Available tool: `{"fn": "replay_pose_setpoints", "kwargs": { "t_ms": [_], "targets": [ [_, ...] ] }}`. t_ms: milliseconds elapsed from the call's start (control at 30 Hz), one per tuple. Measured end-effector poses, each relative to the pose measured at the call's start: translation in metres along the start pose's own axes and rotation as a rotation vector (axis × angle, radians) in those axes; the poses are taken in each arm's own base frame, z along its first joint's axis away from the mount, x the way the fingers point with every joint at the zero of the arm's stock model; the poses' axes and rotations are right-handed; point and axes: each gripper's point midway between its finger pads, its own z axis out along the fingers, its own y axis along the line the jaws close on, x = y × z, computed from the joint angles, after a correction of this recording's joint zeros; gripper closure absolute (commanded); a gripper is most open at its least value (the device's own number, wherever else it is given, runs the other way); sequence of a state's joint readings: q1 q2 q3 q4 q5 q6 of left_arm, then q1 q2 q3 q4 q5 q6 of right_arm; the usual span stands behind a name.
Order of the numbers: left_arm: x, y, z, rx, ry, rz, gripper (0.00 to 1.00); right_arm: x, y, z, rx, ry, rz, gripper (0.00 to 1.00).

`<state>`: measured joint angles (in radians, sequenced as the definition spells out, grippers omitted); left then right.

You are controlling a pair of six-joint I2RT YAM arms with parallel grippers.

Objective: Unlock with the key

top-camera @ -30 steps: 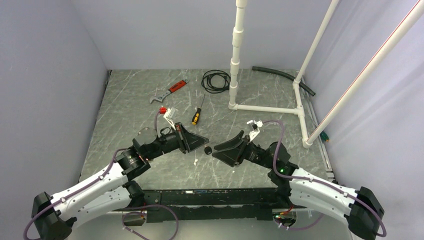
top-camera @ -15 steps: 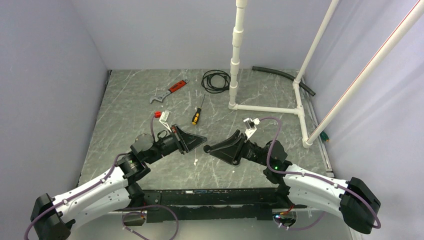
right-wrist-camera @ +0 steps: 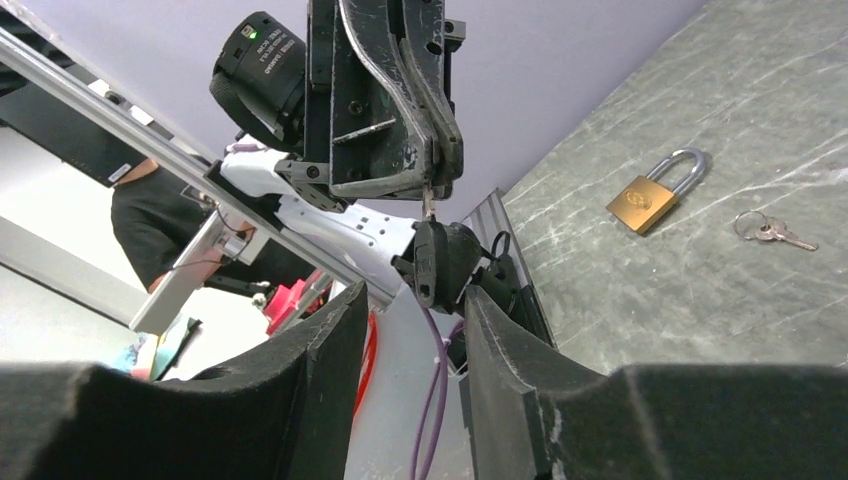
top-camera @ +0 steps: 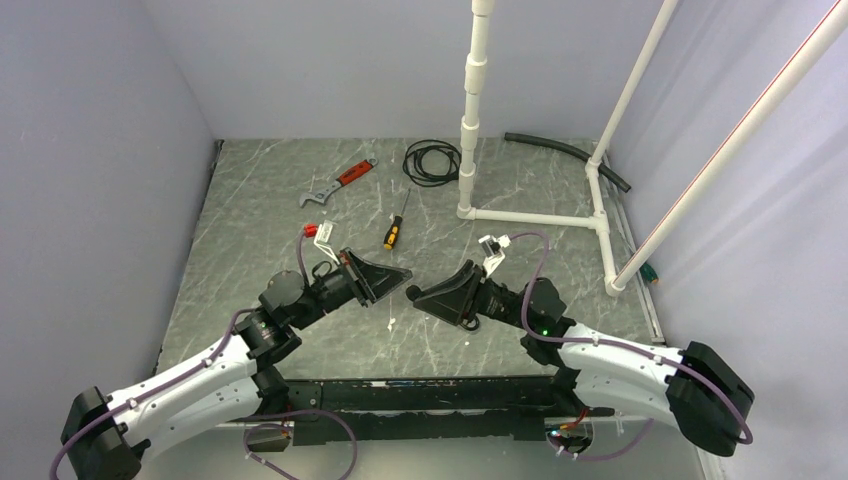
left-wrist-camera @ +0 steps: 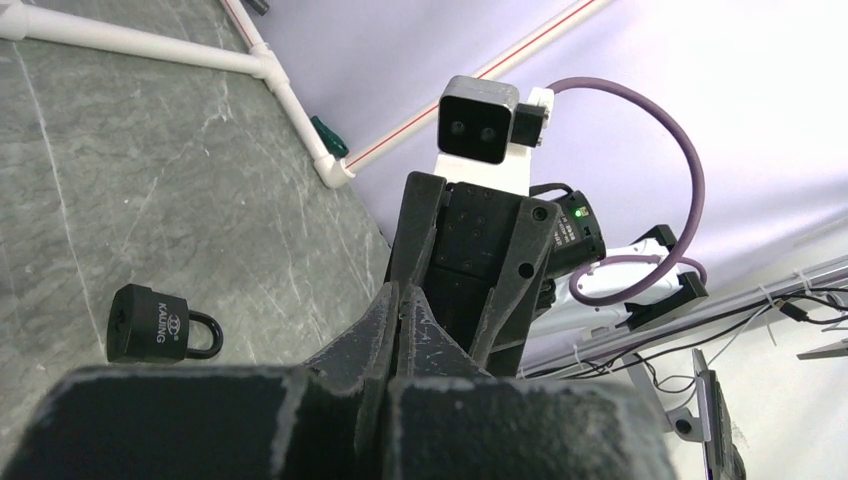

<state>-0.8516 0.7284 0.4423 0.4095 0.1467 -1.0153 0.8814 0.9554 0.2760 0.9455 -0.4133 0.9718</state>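
Observation:
A black padlock (left-wrist-camera: 160, 325) lies flat on the grey table, to the left of both grippers in the left wrist view. My left gripper (top-camera: 408, 276) is shut, and a thin metal key (right-wrist-camera: 428, 205) sticks out of its tips. My right gripper (top-camera: 412, 293) faces it tip to tip, a little apart. It is open, and the key's black head is between its fingertips (right-wrist-camera: 330, 340). In the top view the right gripper hides most of the black padlock. A brass padlock (right-wrist-camera: 650, 195) and a second key on a ring (right-wrist-camera: 768, 233) lie on the table in the right wrist view.
At the back lie a red-handled wrench (top-camera: 338, 182), a screwdriver (top-camera: 396, 228), a coil of black cable (top-camera: 432, 161) and a black hose (top-camera: 565, 155). A white PVC pipe frame (top-camera: 470, 130) stands at the back right.
My right gripper has moved left toward the left gripper, its jaws have narrowed, and the black padlock's shackle now peeks out from under it in the top view. The left arm has barely shifted.

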Motion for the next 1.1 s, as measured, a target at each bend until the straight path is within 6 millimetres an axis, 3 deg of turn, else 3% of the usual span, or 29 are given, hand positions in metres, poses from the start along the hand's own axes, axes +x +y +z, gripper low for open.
{"fn": "replay_pose_setpoints", "kwargs": {
  "t_ms": [533,1100],
  "targets": [
    [0.0000,0.0049,0.0002,0.000,-0.019,0.000,1.00,0.0000,-0.0034,0.0044,0.000,-0.001,0.005,0.67],
    [-0.0004,0.0036,0.0029,0.011,-0.023,-0.019,1.00,-0.0010,-0.0058,0.0086,0.002,0.001,0.010,0.83]
  ]
}}
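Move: The key's black head sticks out from the left fingers between the right hand's open fingers, about 2 cm to the left of the right hand point, 1 cm forward and 1 cm above. The black padlock lies on the table some 12 cm forward, 9 cm right and 24 cm below the right hand. The small keys lie 16 cm forward, 14 cm left, equally low. From the left hand the head is about 4 cm back, 2 cm right and 2 cm below. The left hand keeps its shut grip on the key's blade and stays in place, presenting the head, while the right hand eases about 1 cm to the left and slightly forward, onto the head, with its wrist held still. Throughout that creep the right fingers close from a little under half open to about a fifth, one on each side of the thin head, coming up to its faces and seeming to pinch its near part by the end. ##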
